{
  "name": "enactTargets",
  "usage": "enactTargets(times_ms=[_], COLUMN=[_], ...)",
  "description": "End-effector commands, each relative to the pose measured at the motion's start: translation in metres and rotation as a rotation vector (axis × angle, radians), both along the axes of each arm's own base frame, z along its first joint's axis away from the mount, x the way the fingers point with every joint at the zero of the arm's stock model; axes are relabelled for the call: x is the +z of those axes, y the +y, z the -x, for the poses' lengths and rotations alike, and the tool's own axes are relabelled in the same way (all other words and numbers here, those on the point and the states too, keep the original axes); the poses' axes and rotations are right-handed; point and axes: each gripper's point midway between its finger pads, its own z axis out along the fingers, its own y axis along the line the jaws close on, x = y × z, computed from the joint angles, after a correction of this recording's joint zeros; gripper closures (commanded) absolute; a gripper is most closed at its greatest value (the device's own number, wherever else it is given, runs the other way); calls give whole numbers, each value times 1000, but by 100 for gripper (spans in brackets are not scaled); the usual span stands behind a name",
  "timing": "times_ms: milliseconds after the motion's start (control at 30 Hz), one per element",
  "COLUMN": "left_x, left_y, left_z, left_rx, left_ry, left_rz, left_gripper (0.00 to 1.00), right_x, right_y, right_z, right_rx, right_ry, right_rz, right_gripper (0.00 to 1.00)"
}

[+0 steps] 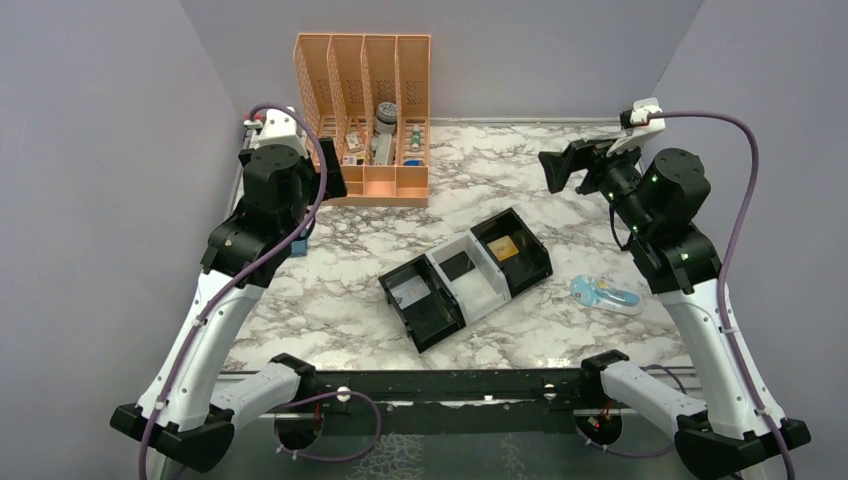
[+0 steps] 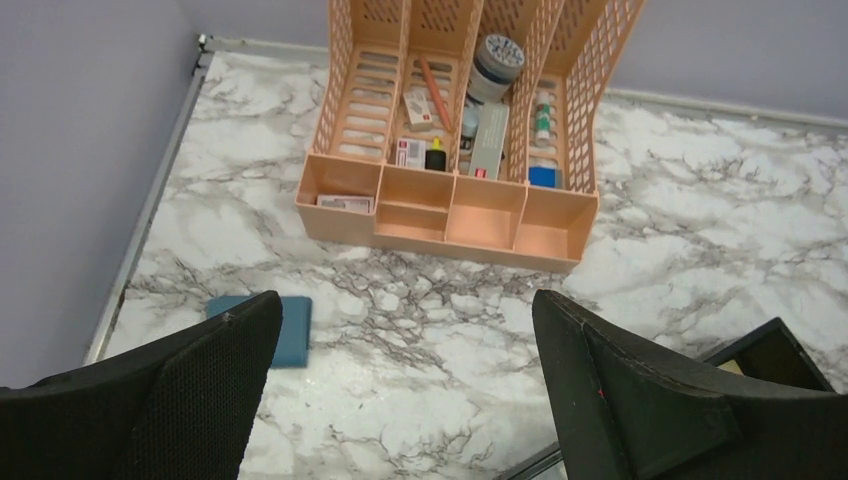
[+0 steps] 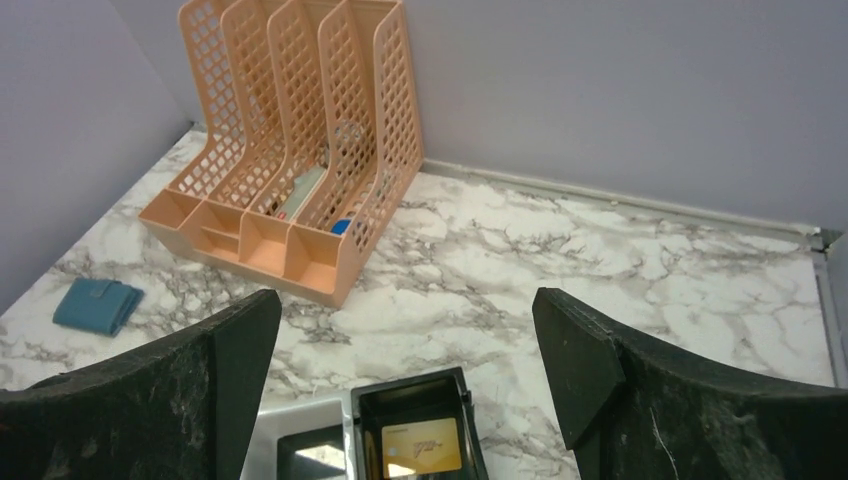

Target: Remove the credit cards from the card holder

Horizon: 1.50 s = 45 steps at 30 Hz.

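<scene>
The card holder (image 2: pixel 283 329) is a flat blue wallet lying on the marble near the left wall, also in the right wrist view as the card holder (image 3: pixel 97 305). In the top view my left arm hides most of the card holder (image 1: pixel 300 246). A gold credit card (image 3: pixel 421 446) lies in the tray's right black compartment, and a black card (image 1: pixel 458 265) lies in its white middle one. My left gripper (image 2: pixel 405 300) hangs open and empty, high above the marble to the holder's right. My right gripper (image 3: pixel 407 300) is open and empty, raised over the tray's far end.
The black-and-white three-compartment tray (image 1: pixel 489 293) sits slantwise mid-table. An orange mesh desk organiser (image 1: pixel 365 120) with small items stands at the back left. A pale blue-and-white packet (image 1: pixel 605 295) lies near the right arm. Walls close off the left, back and right.
</scene>
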Motion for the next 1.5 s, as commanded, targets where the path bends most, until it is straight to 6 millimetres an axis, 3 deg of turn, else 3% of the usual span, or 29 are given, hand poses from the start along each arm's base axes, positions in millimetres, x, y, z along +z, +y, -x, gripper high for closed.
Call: enactTargets(times_ms=[0, 133, 267, 433, 533, 833, 933, 1033, 1133, 1267, 1467], left_x=[-27, -67, -117, -171, -191, -195, -190, -187, -187, -190, -195], left_y=[-18, -36, -62, -90, -98, -101, -102, -103, -101, -95, -91], left_z=[-7, -11, -5, 14, 23, 31, 30, 31, 34, 38, 41], left_rx=[-96, -180, -287, -360, -364, -345, -340, -342, -338, -317, -295], left_ry=[39, 120, 243, 375, 424, 408, 393, 382, 374, 368, 380], left_rz=[66, 135, 203, 247, 268, 299, 316, 330, 335, 337, 334], left_gripper=[1, 1, 1, 1, 1, 1, 1, 1, 1, 1, 1], right_x=[-15, -44, -90, -152, -184, -280, -309, -334, -352, -370, -372], right_y=[11, 34, 63, 95, 114, 139, 139, 134, 132, 133, 151], right_z=[11, 22, 39, 63, 82, 177, 201, 212, 214, 197, 169], right_rx=[99, 257, 469, 561, 570, 638, 622, 559, 506, 394, 279], right_ry=[16, 62, 219, 459, 610, 969, 1055, 1119, 1151, 1123, 1044], right_rz=[-59, -114, -147, -82, -45, 108, 152, 200, 217, 190, 17], right_gripper=[0, 0, 2, 1, 1, 1, 2, 2, 3, 3, 2])
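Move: The three-part tray with the cards lies far below both hands: its middle is about 10 cm back, 15 cm left and 38 cm below the right hand. A blue toothbrush pack is some 13 cm back and 13 cm right of that hand. From the left hand the tray is roughly 10 cm back, 26 cm right and 35 cm down, with the blue case 2 cm back and 12 cm left, and the orange rack 17 cm ahead, 5 cm right. To the near side of the tray, beside its white middle part, the open right hand plunges some 37 cm, drawing back about 20 cm and swinging left, its fingers tipping steeply down; at the end it eases slightly forward. The left hand, also open, comes down about 20 cm and 10 cm to the right towards the tray's left black box, tilting down and turning clockwise, then nearly stops well above the table. ##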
